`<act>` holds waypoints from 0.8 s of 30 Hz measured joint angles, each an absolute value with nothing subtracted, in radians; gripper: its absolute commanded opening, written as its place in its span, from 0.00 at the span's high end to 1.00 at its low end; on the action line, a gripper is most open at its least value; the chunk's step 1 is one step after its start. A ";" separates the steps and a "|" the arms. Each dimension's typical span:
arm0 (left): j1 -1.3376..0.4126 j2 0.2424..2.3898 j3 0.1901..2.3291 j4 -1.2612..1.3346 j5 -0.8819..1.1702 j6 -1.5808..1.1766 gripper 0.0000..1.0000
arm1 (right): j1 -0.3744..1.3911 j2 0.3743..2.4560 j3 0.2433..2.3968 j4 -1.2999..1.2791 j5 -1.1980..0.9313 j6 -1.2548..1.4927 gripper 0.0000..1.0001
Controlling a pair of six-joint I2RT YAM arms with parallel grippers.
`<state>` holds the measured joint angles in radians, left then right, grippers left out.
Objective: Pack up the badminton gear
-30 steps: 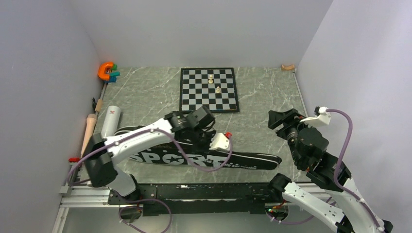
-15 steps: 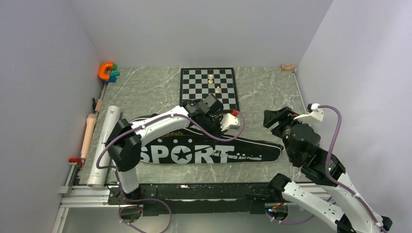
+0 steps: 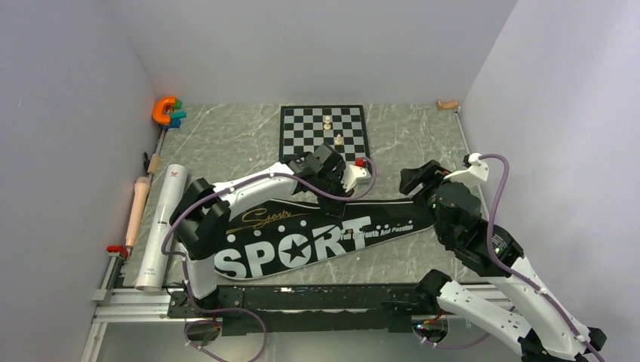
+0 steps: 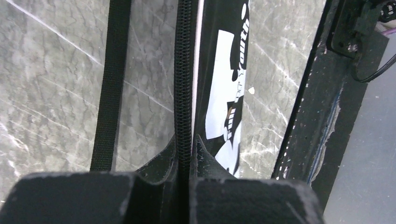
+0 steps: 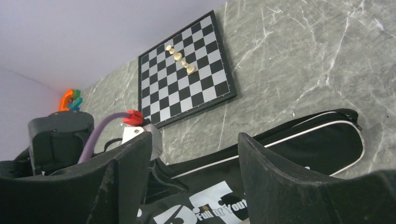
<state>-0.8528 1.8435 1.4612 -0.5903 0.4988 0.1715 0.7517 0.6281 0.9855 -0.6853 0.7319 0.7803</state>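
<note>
The black racket-shaped bag (image 3: 302, 243) lettered SPORT lies slantwise across the near half of the table, its narrow end toward the right. My left gripper (image 3: 333, 186) is shut on the bag's zipper edge, and in the left wrist view the zipper (image 4: 184, 70) runs straight up from between the closed fingers (image 4: 210, 161). The bag's lettered face (image 4: 224, 74) hangs to the right of the zipper. My right gripper (image 3: 412, 181) stands open high above the bag's narrow end (image 5: 303, 137), with nothing between its fingers (image 5: 266, 168). The long white tube (image 3: 161, 226) lies at the left.
The chessboard (image 3: 324, 139) with a few pale pieces lies at the back centre, just beyond the left wrist. A beige wooden rod (image 3: 137, 207) lies along the left rail beside the tube. An orange and blue toy (image 3: 167, 111) sits in the far left corner. A black strap (image 4: 111, 84) trails from the bag.
My left gripper has moved right and toward the chessboard with the bag's edge in it, swinging the bag slantwise and uncovering the tube. My right gripper has moved left toward the bag's narrow end.
</note>
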 measured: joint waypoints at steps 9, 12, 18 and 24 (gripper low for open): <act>-0.854 1.874 1.392 -0.555 0.501 0.319 0.89 | 0.670 0.670 0.963 -0.657 0.657 0.797 0.29; -0.852 1.897 1.414 -0.578 0.499 0.394 0.42 | 0.624 0.682 0.938 -0.649 0.604 0.804 0.28; -0.846 1.896 1.420 -0.632 0.478 0.512 0.01 | 0.556 0.698 0.925 -0.647 0.527 0.807 0.13; -0.822 1.814 1.420 -0.696 0.477 0.537 0.01 | 0.527 0.708 0.925 -0.631 0.487 0.789 0.00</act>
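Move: The left hand still pinches the zipped far edge of the racket bag; the bag's middle lies about 8 cm back, 4 cm to its left and 8 cm below. From this hand the chessboard's middle is roughly 33 cm ahead, 2 cm left, and the white tube about 58 cm left, level with it, both some 9 cm lower. From the empty right hand the bag's middle is about 30 cm left, 6 cm back and 27 cm below. The left hand lowers the pinched edge of the racket bag about 4 cm to the table and opens wide to let go, turning some 15 degrees clockwise, then draws off to the left and back up nearly 3 cm, its fingers clear above the bag. Meanwhile the empty right hand sinks about 4 cm and eases forward a little less, tipping slightly down and spreading its already open fingers fully without touching anything. ##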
